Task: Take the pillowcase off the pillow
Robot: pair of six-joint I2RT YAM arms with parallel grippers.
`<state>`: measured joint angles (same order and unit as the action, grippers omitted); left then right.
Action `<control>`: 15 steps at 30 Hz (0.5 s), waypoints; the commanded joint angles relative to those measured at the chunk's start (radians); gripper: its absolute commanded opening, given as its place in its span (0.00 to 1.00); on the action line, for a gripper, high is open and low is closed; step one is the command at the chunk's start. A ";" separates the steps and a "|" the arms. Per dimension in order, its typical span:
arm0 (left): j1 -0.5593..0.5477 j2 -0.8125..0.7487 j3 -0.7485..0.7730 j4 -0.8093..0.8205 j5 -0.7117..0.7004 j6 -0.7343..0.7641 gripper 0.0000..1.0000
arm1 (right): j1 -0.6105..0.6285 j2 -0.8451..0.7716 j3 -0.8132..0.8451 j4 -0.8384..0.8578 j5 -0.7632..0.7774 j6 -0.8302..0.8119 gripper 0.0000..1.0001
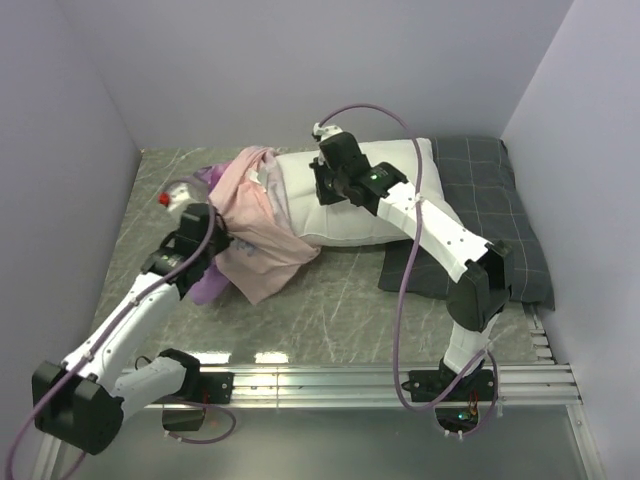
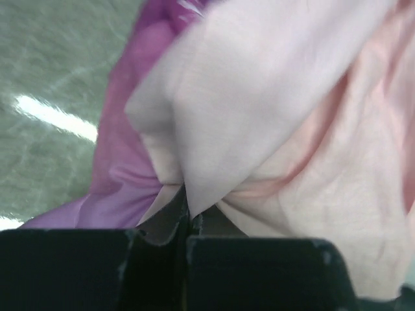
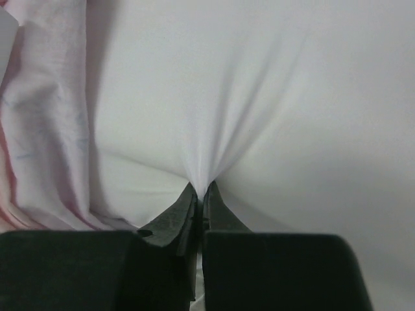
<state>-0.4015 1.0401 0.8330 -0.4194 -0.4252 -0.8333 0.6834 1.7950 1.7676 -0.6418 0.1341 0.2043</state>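
The white pillow (image 1: 380, 190) lies across the back of the table, most of it bare. The pillowcase (image 1: 255, 235) is bunched over its left end, pale pink inner side out, with purple folds below. My left gripper (image 1: 215, 240) is shut on a pinch of the pillowcase (image 2: 259, 129), the fabric pulled taut from its tips (image 2: 187, 206). My right gripper (image 1: 322, 185) is shut on a pinch of the pillow (image 3: 259, 97), whose cloth fans out from its tips (image 3: 202, 192). The pillowcase edge (image 3: 45, 129) shows at the left of the right wrist view.
A dark grey checked pillow (image 1: 500, 220) lies under the white pillow's right end, against the right wall. A small part with a red cap (image 1: 172, 195) sits on my left arm's wrist. The grey marbled table (image 1: 340, 310) ends at a metal rail (image 1: 380, 380) in front.
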 commanded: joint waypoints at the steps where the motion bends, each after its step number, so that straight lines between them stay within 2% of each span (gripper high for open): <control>1: 0.211 -0.081 -0.006 -0.036 -0.032 0.056 0.00 | -0.103 -0.178 0.047 0.056 0.098 -0.009 0.00; 2: 0.301 -0.103 -0.014 -0.026 0.001 0.062 0.00 | -0.111 -0.195 0.052 0.054 0.104 -0.006 0.00; 5: 0.461 -0.104 -0.038 0.017 0.092 0.054 0.00 | -0.133 -0.220 0.059 0.053 0.093 -0.005 0.00; 8: 0.559 -0.069 -0.055 0.056 0.167 0.037 0.00 | -0.134 -0.229 0.058 0.045 0.091 -0.009 0.00; 10: 0.582 -0.036 -0.061 0.088 0.244 0.039 0.01 | -0.133 -0.243 0.034 0.054 0.067 -0.008 0.00; 13: 0.587 -0.006 -0.058 0.102 0.249 0.039 0.01 | -0.134 -0.267 -0.005 0.071 0.062 -0.009 0.00; 15: 0.595 0.011 -0.045 0.111 0.276 0.053 0.06 | -0.131 -0.276 -0.016 0.070 0.056 -0.011 0.00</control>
<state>0.1356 1.0294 0.7879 -0.3393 -0.0566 -0.8219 0.6106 1.6501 1.7378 -0.6472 0.0513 0.2234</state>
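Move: The left gripper already pinches the pillowcase, whose bunched middle lies about 7 cm right and 4 cm ahead of it. Bare tabletop to clear into is some 11 cm to its left and 2 cm ahead, and the white pillow's middle is roughly 28 cm right and 11 cm ahead. The right gripper already pinches the pillow, whose middle is about 8 cm right and 2 cm back. The pillowcase mouth is 9 cm left and 3 cm back of that gripper. Pull the left gripper about 11 cm left, away from the pillow, keeping the pillowcase pinched; go fast at first, then ease off, arching up slightly and sinking again while the hand swings some 15 degrees counter-clockwise. Against it, keep the right gripper shut on the pillow and lift it about 5 cm, easing roughly 3 cm right. ##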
